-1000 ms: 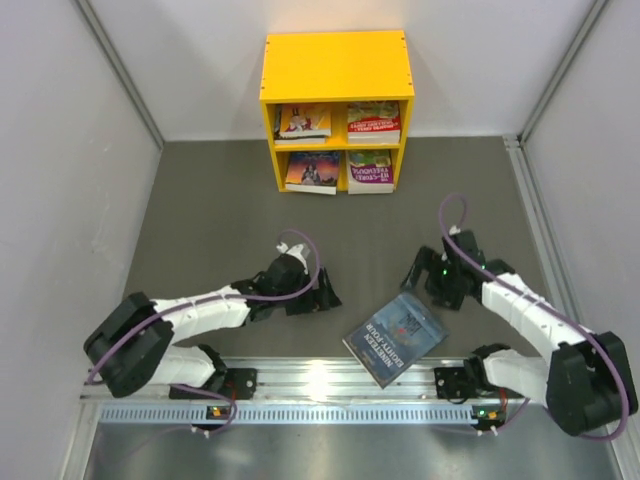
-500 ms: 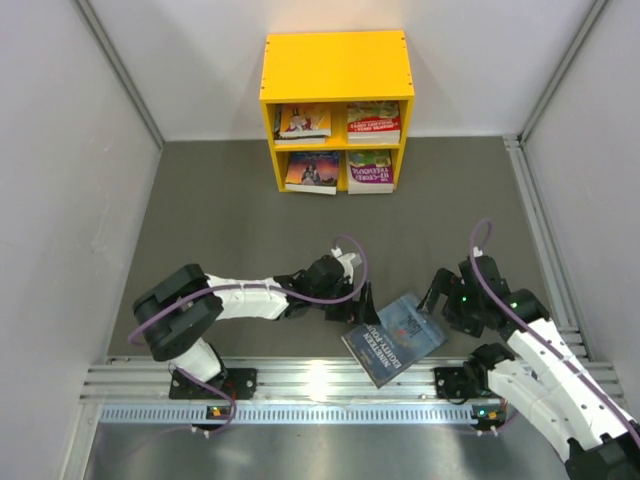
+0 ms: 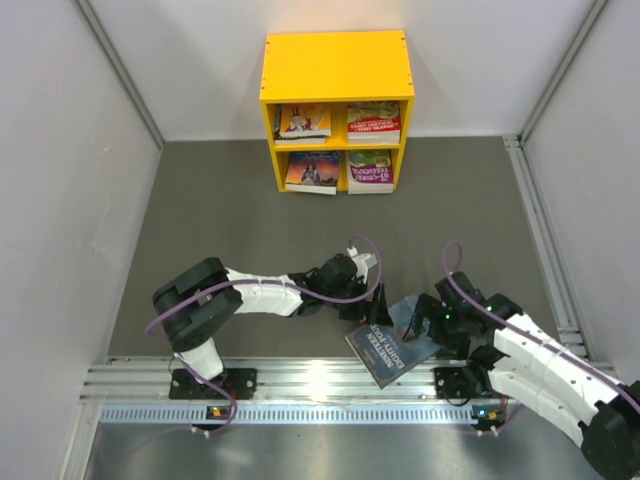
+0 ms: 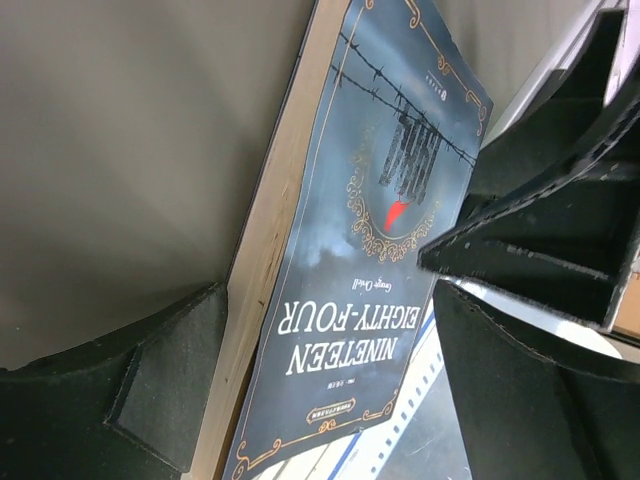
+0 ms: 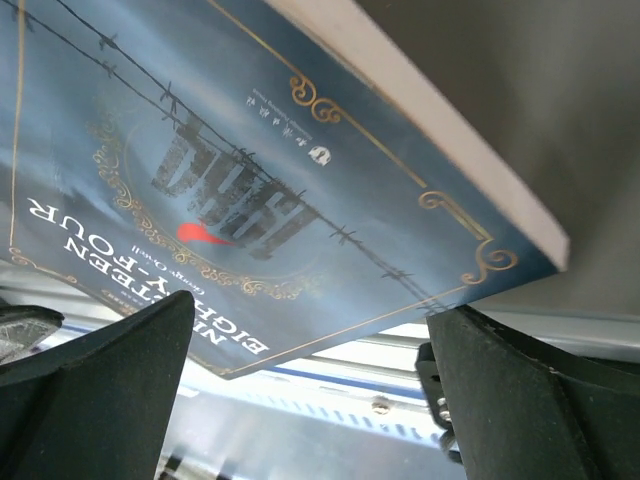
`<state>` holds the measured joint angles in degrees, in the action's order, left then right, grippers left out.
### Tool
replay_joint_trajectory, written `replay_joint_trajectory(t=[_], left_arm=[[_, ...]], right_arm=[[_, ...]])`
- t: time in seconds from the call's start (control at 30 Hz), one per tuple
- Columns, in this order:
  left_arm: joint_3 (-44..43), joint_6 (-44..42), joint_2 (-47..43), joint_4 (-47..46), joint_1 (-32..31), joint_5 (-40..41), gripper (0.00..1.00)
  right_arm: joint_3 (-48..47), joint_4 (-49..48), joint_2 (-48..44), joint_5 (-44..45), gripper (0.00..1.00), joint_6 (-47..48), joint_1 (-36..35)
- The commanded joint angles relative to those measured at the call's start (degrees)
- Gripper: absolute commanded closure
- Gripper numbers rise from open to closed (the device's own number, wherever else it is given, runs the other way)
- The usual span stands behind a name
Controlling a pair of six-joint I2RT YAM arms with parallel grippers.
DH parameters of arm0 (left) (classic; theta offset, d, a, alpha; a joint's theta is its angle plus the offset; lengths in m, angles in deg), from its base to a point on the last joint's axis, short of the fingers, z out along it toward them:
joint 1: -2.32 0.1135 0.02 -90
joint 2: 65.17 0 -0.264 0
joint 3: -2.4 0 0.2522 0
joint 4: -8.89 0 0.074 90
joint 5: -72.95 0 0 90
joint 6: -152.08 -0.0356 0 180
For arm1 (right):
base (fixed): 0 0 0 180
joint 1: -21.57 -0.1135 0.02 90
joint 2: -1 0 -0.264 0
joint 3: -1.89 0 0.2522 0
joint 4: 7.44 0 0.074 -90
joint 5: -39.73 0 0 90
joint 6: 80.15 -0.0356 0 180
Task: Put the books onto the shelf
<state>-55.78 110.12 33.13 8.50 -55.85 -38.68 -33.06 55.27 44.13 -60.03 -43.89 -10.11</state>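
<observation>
A dark blue book (image 3: 385, 352) titled Nineteen Eighty-Four lies at the mat's near edge, its lower corner over the metal rail. My left gripper (image 3: 372, 318) is open at its upper left edge; in the left wrist view the book (image 4: 380, 230) lies between the spread fingers (image 4: 170, 370). My right gripper (image 3: 418, 322) is open over the book's right corner. In the right wrist view the book (image 5: 230, 150) fills the top, above the gap between the jaws. The yellow shelf (image 3: 336, 65) stands at the far wall with books (image 3: 373, 122) in its compartments.
The aluminium rail (image 3: 300, 378) runs along the near edge under the arm bases. White walls close in both sides and the back. Grey mat (image 3: 220, 220) stretches between the arms and the shelf. The right gripper's black body (image 4: 560, 200) crowds the left wrist view.
The left arm reached right to the book's left edge. The right arm swung back and down onto the book's right corner. The book hardly moved.
</observation>
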Motion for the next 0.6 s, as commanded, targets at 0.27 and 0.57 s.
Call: replay_joint_trajectory(t=[0.27, 0.57], left_arm=[[2.58, 3.55, 6.9, -4.38, -4.23, -3.06, 0.18], [1.46, 7.34, 12.61, -15.12, -9.4, -7.2, 0.65]], right_arm=[[5.63, -29.07, 11.88, 3.08, 0.0, -4.97, -2.16], [6.16, -32.86, 13.91, 5.54, 0.01, -5.41, -2.16]])
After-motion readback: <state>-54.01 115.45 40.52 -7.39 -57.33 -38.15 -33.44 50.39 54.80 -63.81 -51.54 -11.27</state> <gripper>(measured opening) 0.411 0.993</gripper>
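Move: The Nineteen Eighty-Four book is the only one still on the table. Its middle lies about 7 cm back, 5 cm right and 3 cm below the left hand, whose open fingers are already at its far-left edge. From the right hand, already over the book's right part, the middle is roughly 5 cm back and 7 cm left, some 2 cm below. The metal rail runs about 17 cm straight back from the left hand and 4 cm below it. Rightward and down, the left hand works about 3 cm farther onto the book's far-left edge, its fingers closing from nearly wide open to under half to pinch the edge. From the other side the right hand eases some 2 cm left and slightly down, its fingers staying wide open over the book's right part while their tips swing back about 10 degrees. ##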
